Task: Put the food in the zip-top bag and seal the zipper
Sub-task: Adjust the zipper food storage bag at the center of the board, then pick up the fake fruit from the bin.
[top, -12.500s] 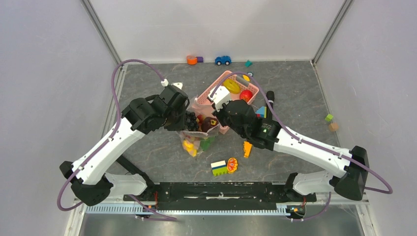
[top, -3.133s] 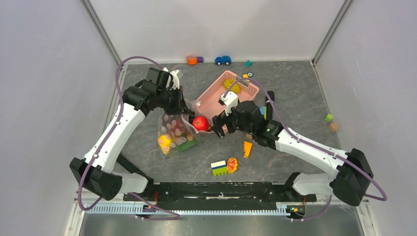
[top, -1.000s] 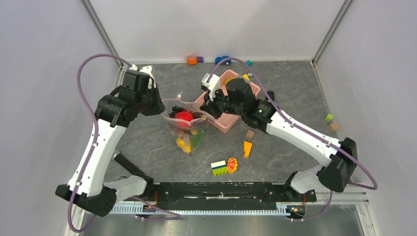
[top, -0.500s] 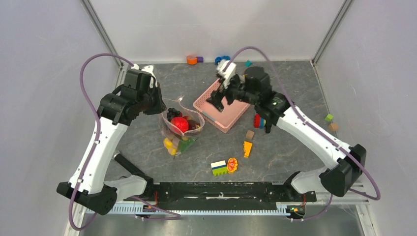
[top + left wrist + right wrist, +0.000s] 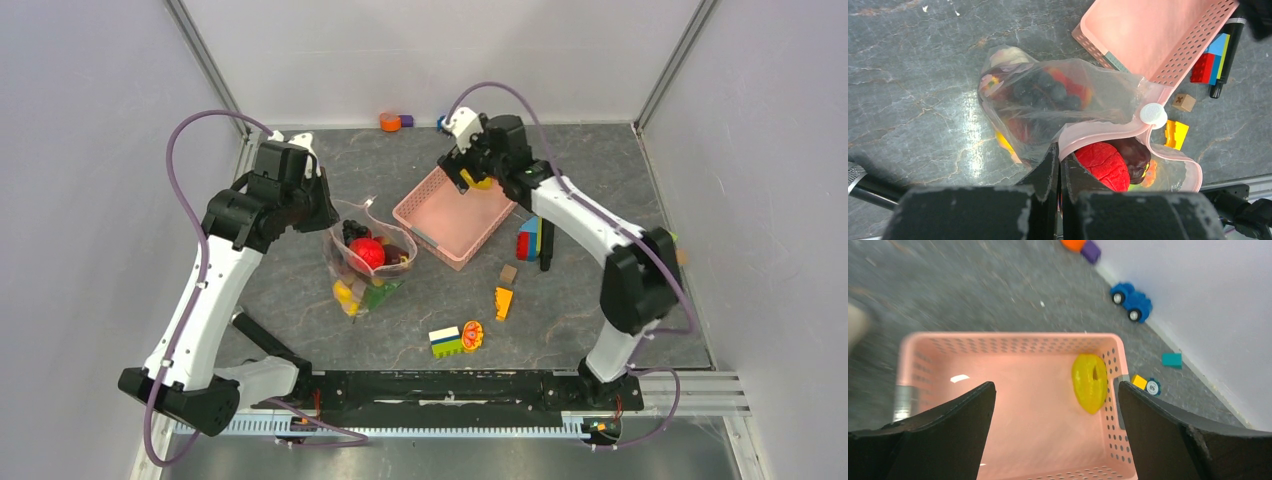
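Observation:
The clear zip-top bag (image 5: 365,268) hangs open left of the pink basket (image 5: 430,240). My left gripper (image 5: 1058,152) is shut on the bag's mouth edge, beside the pale pink zipper (image 5: 1108,132) and its white slider (image 5: 1153,114). Inside the bag lie a red ball-like fruit (image 5: 1103,165), a dark red apple (image 5: 1134,154), dark berries (image 5: 1048,92) and yellow and green food lower down. A yellow citrus (image 5: 1089,382) rests in the basket's far corner. My right gripper (image 5: 1055,390) hovers open over the basket near it, holding nothing.
Coloured blocks (image 5: 528,240) and a black marker (image 5: 547,245) lie right of the basket. An orange wedge (image 5: 503,302) and a green-yellow block (image 5: 445,341) sit nearer the arm bases. A blue toy car (image 5: 1131,301) and small pieces stand by the back wall.
My right gripper has opened and swung from the bag's mouth to the basket's far corner. The red fruit has gone from the basket into the bag. The left gripper keeps its hold on the bag.

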Action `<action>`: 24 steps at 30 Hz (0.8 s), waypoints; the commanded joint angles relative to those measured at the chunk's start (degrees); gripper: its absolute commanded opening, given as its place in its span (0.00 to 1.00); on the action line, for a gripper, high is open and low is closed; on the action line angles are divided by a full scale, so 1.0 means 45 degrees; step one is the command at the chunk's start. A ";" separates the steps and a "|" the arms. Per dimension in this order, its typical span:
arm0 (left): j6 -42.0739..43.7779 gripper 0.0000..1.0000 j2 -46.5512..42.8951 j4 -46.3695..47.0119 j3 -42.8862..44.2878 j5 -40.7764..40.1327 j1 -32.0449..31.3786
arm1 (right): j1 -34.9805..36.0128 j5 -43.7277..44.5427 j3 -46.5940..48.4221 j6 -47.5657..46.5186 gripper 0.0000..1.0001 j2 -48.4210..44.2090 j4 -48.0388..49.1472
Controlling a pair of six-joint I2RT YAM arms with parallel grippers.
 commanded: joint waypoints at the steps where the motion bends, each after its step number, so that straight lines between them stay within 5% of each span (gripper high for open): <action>1: -0.0046 0.02 -0.0302 0.0912 -0.0155 0.0470 0.0225 | -0.0008 0.1297 0.0386 -0.2836 0.98 0.1734 0.1249; 15: -0.0007 0.02 -0.0094 0.1123 -0.0309 0.1071 0.0771 | -0.0003 0.4778 0.1182 -0.6409 0.94 0.6180 0.3860; 24: -0.0007 0.02 0.0051 0.1166 -0.0365 0.1322 0.0933 | -0.0018 0.5206 0.1606 -0.6104 0.68 0.7192 0.3811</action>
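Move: The yellow pepper, the last food in the pink basket, lies about 12 cm ahead of the open right hand, 4 cm to its right and 20 cm below. Around it, the basket's middle is only some 4 cm ahead and 21 cm down, the blue toy car about 27 cm straight ahead, and the small yellow block some 6 cm beyond the pepper and 5 cm to its right. From the left hand the pepper is roughly 28 cm ahead, 30 cm right and 24 cm down. Towards the yellow pepper at the basket's far end the right hand plunges, about 18 cm down in all and steeply at first, with some 10 cm forward and a little to the right, easing off beside it. The wrist tips about 35 degrees so the wide-open fingers point more steeply down, then they start closing to roughly three quarters open, on either side of the pepper. ##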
